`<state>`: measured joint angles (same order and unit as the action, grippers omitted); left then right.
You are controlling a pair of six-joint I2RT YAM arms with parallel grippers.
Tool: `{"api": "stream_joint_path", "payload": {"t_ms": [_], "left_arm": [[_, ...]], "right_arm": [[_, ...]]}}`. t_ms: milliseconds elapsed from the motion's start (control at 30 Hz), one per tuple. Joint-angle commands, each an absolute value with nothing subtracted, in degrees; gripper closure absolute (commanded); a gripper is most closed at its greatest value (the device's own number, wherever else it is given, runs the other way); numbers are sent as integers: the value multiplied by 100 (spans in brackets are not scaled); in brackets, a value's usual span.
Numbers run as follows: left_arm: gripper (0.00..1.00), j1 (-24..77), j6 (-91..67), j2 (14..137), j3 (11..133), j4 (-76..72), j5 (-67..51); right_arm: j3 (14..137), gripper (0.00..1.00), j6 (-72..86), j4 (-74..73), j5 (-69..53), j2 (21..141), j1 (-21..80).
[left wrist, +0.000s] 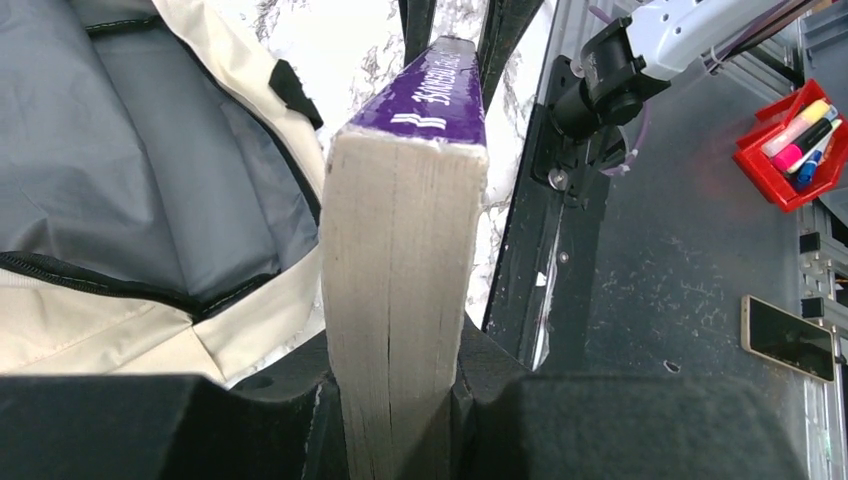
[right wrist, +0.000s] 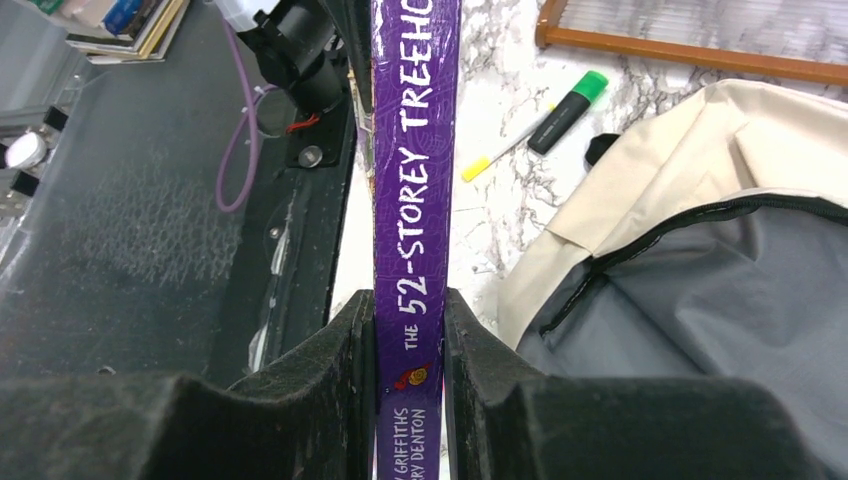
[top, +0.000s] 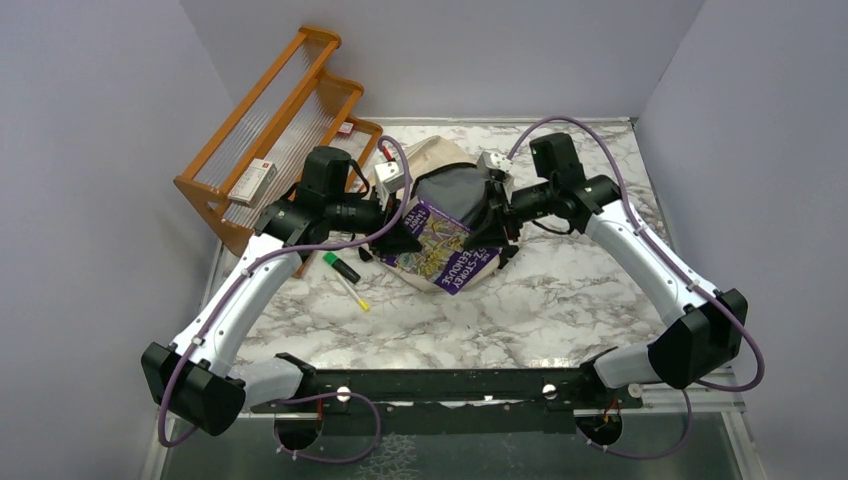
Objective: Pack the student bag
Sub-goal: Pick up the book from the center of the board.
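Note:
The student bag (top: pixel 437 160) lies at the back middle of the marble table, its mouth open and its grey lining showing. A thick purple book (top: pixel 445 250) hangs tilted just in front of that opening, held from both sides. My left gripper (top: pixel 400 228) is shut on the book's page edge (left wrist: pixel 405 250), with the bag's lining (left wrist: pixel 120 150) to its left. My right gripper (top: pixel 497 225) is shut on the book's purple spine (right wrist: pixel 415 200), with the bag (right wrist: pixel 700 290) to its right. Both pairs of jaws press flat against the book.
A green-capped highlighter (top: pixel 341 267) and a thin pen with a yellow tip (top: pixel 350 290) lie on the table left of the book. An orange wooden rack (top: pixel 270 130) stands at the back left, holding a small box (top: pixel 257 180).

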<state>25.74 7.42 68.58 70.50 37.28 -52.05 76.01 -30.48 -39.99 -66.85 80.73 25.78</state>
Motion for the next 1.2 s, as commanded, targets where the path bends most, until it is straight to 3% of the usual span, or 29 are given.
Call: {"api": "stream_joint_path", "payload": {"t_ms": [0,233,500,633,900,1167], "left_arm": [[100,2558,729,6691,7261,3435,-4964],[100,2542,39,6500,6959,2278,-4203],[100,2346,-920,6232,6641,944,-4108],[100,2254,-1345,5999,6377,196,-4395],[100,2232,-2407,5985,6030,-1292,-5442],[100,2241,-2833,6172,5993,-1709,-6088]], "right_arm": [[7383,70,-2506,-3245,-6442,7768,2593],[6153,32,-647,-1097,-4649,6817,2593],[4780,15,1417,782,-2354,5859,2515],[4381,12,2161,1366,-2303,5700,2340],[3864,10,2714,3166,-3779,5656,2158],[3852,13,3009,4213,-4589,5856,2153]]}}
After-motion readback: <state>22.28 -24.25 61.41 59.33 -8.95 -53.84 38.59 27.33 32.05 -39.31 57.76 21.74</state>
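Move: Both hands hold the book by its opposite ends, about 25 cm above the table. Its middle is some 7 cm right of the left hand and 1 cm back, or 8 cm left of the right hand and 1 cm back, about a centimetre below both. The open bag lies roughly 17 cm ahead, 6 cm right and 24 cm below the left hand; the green marker is about 11 cm ahead, 16 cm left and 27 cm below. The right fingers open and come free of the book, swing about 7 cm forward and 5 cm right while turning clockwise, then rise some 5 cm and ease back and slightly left to the book's right end, still open and tipping up. The left hand keeps its pinch, carries the book 5 cm forward, then lifts it about 9 cm, drawing partly back and tipping its fingers up roughly 25 degrees. ##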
